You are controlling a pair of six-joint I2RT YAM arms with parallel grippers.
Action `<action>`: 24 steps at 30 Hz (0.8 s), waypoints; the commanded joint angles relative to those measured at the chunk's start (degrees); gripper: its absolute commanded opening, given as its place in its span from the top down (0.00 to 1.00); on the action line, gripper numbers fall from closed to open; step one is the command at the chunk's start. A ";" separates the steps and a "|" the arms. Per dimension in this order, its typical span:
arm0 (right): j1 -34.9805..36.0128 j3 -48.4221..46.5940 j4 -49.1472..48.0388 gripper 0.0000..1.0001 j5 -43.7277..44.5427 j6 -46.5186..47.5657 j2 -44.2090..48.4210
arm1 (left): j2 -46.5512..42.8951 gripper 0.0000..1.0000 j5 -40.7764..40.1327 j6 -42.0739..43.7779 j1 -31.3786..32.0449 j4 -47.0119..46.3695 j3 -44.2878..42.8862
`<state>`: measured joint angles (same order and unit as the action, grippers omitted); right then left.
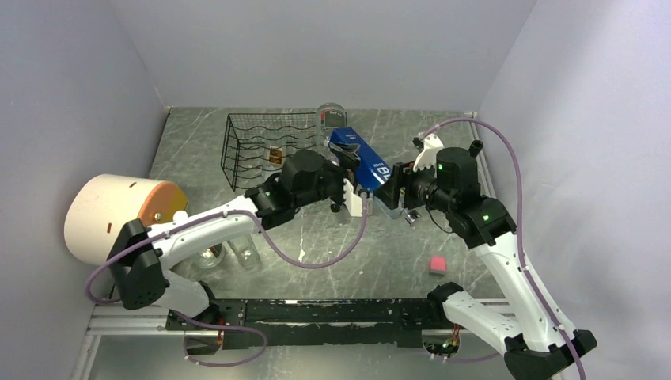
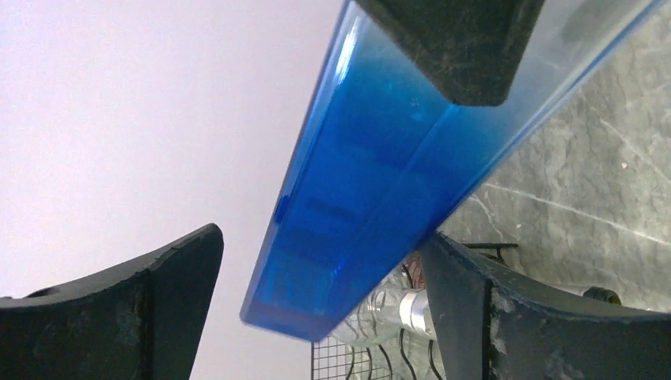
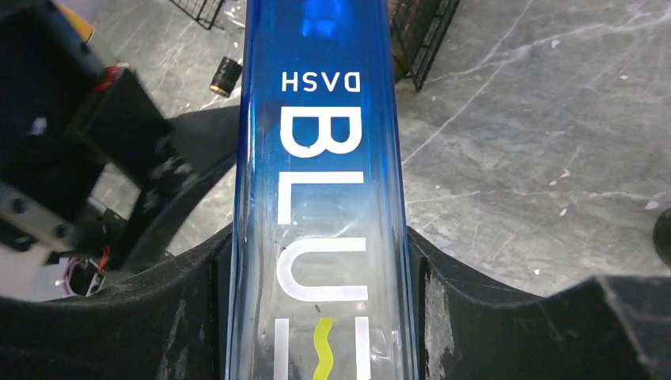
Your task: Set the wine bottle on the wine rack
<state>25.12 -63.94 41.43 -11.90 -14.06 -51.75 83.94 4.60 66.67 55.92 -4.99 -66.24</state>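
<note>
The wine bottle [image 1: 360,158] is a square blue glass bottle with white letters, held off the table and tilted toward the back. My right gripper [image 1: 393,190] is shut on its clear lower part; in the right wrist view both fingers press the bottle's [image 3: 316,119] sides around the gripper [image 3: 320,245]. My left gripper [image 1: 352,198] is open around the bottle's blue end [image 2: 356,198]; the right finger [image 2: 490,309] is at the glass and the left finger [image 2: 158,293] is well apart. The black wire wine rack [image 1: 261,146] stands at the back, left of the bottle.
A clear jar [image 1: 331,119] stands behind the bottle beside the rack. A white cylinder with an orange face [image 1: 111,214] lies at the left. Clear glasses [image 1: 237,253] sit under the left arm. A pink cube [image 1: 437,265] lies at the front right. A small dark cap [image 3: 224,75] lies near the rack.
</note>
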 commanded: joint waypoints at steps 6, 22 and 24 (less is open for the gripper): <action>-0.23 -1.53 -12.37 1.00 2.20 -0.90 3.16 | -12.05 0.03 0.02 -15.46 -0.02 -12.24 5.94; 0.21 5.12 -25.18 1.00 -12.43 -4.43 3.42 | -20.37 0.03 -27.01 -59.23 -0.69 -3.65 -2.98; 0.63 6.08 -27.37 1.00 -13.44 -5.79 3.29 | -21.78 0.03 -27.71 -61.47 -0.68 -2.59 -2.97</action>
<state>25.12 -57.30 31.86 -20.18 -16.58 -51.11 64.84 -19.03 14.72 55.37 -10.98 -69.54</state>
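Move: The blue bottle lies about level in the right fingers, its middle some 3 cm ahead and 3 cm left of that hand. From the left hand that middle is about 2 cm back and 4 cm to the right. The wine rack, where the bottle is to go, is centred some 19 cm ahead of the right hand, 24 cm left and 22 cm below. The clear bottle on the rack is about 21 cm ahead, 12 cm left and 16 cm below. Comes free of the blue bottle with its fingers already wide open: the left hand lifts off some 17 cm up and about 11 cm left, rolling through roughly 65 degrees as its fingertips swing to point more forward and slightly up. The right hand keeps its pinch on the bottle, nudging briefly right and then drifting about 3 cm left towards the rack. ##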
